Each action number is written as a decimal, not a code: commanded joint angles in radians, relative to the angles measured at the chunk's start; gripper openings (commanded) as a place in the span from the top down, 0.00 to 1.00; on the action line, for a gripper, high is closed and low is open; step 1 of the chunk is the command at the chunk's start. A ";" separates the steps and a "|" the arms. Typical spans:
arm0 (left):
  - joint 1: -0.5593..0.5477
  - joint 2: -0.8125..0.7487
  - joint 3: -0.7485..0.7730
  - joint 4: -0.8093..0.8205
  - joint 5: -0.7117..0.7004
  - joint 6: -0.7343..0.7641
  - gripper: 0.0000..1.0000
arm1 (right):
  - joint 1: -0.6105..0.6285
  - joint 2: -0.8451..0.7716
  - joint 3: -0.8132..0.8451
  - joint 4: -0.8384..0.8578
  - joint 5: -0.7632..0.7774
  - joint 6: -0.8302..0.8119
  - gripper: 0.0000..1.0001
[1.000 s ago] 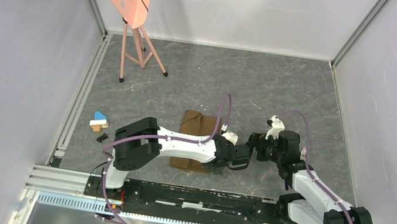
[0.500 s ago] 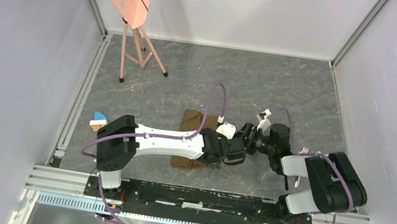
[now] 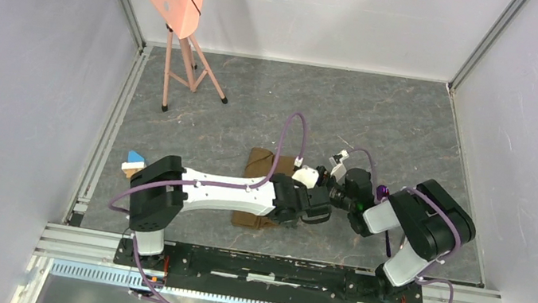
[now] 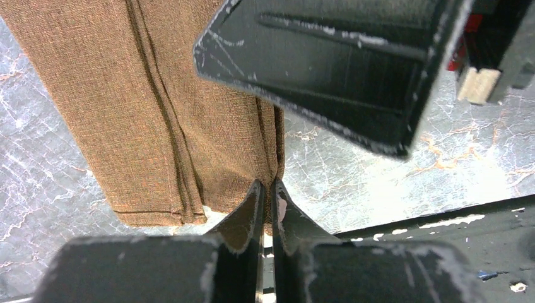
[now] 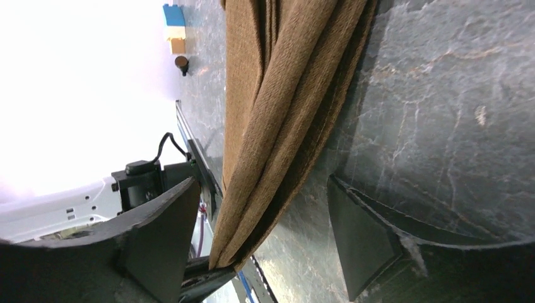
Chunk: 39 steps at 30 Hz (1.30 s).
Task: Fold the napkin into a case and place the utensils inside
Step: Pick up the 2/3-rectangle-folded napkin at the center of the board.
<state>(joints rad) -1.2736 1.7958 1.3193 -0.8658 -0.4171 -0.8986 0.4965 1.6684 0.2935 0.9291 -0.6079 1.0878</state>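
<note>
The tan-brown napkin (image 3: 258, 159) lies folded in long layers on the grey table, mostly under my left arm. In the left wrist view the napkin (image 4: 126, 95) hangs ahead of my left gripper (image 4: 268, 183), which is shut on its near right corner. My right gripper (image 5: 262, 180) stands open around the napkin's (image 5: 284, 95) layered edge, one finger (image 5: 158, 233) on each side without touching it. From above, the left gripper (image 3: 315, 208) and right gripper (image 3: 336, 195) meet just right of the cloth. The utensils are partly hidden beneath my right arm.
A small blue-and-wood block (image 3: 135, 164) and a small dark piece (image 3: 137, 187) lie left of the napkin. A pink stand (image 3: 182, 66) occupies the back left. Walls close off three sides, and a metal rail (image 3: 264, 267) runs along the front.
My left gripper has shut on the napkin's corner. My right arm has folded and swung left, bringing its gripper up to the left one, with its fingers slightly narrower.
</note>
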 commanded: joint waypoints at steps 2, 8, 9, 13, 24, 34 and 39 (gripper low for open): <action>0.004 -0.059 0.004 -0.001 -0.032 0.040 0.98 | -0.001 0.059 0.038 0.025 0.099 0.016 0.29; 0.005 -0.069 -0.006 0.007 -0.029 0.046 0.98 | -0.012 0.126 0.084 0.082 0.110 0.015 0.43; 0.004 -0.071 -0.006 0.007 -0.029 0.046 0.98 | -0.013 0.130 0.092 0.080 0.114 0.009 0.45; 0.004 -0.074 -0.012 0.007 -0.029 0.043 0.98 | -0.025 0.134 0.102 0.077 0.120 -0.009 0.53; 0.004 -0.070 -0.012 0.060 0.009 0.057 0.97 | -0.039 0.157 0.114 0.148 0.082 -0.034 1.00; 0.049 -0.195 -0.070 0.175 0.103 0.099 0.38 | -0.085 0.201 0.175 0.117 -0.062 -0.171 1.00; 0.249 -0.357 -0.310 0.405 0.286 0.104 0.44 | -0.088 0.196 0.210 0.032 -0.090 -0.244 1.00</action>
<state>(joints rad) -1.1759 1.5578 1.1473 -0.6437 -0.2611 -0.8307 0.4114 1.8660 0.4633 0.9928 -0.6449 0.9363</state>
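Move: The folded napkin's middle lies about 7 cm left of the right hand, level fore and aft and a few centimetres lower. The napkin's raised right edge already passes between the right hand's half-open fingers. From the left hand, still pinching that edge near its near end, the middle is some 8 cm ahead, 7 cm left and 4 cm below. The purple spoon lies roughly 22 cm right of the right hand and 2 cm back. The right fingers shut on the napkin's raised right edge after sliding forward along it, away from the left hand, and sinking a little. The right hand then keeps its pinch as it eases farther forward, about 6 cm in all. Only after that pinch does the left hand open, let go of the near end and back off upward almost 4 cm, rolling its left side down some 15 degrees. ##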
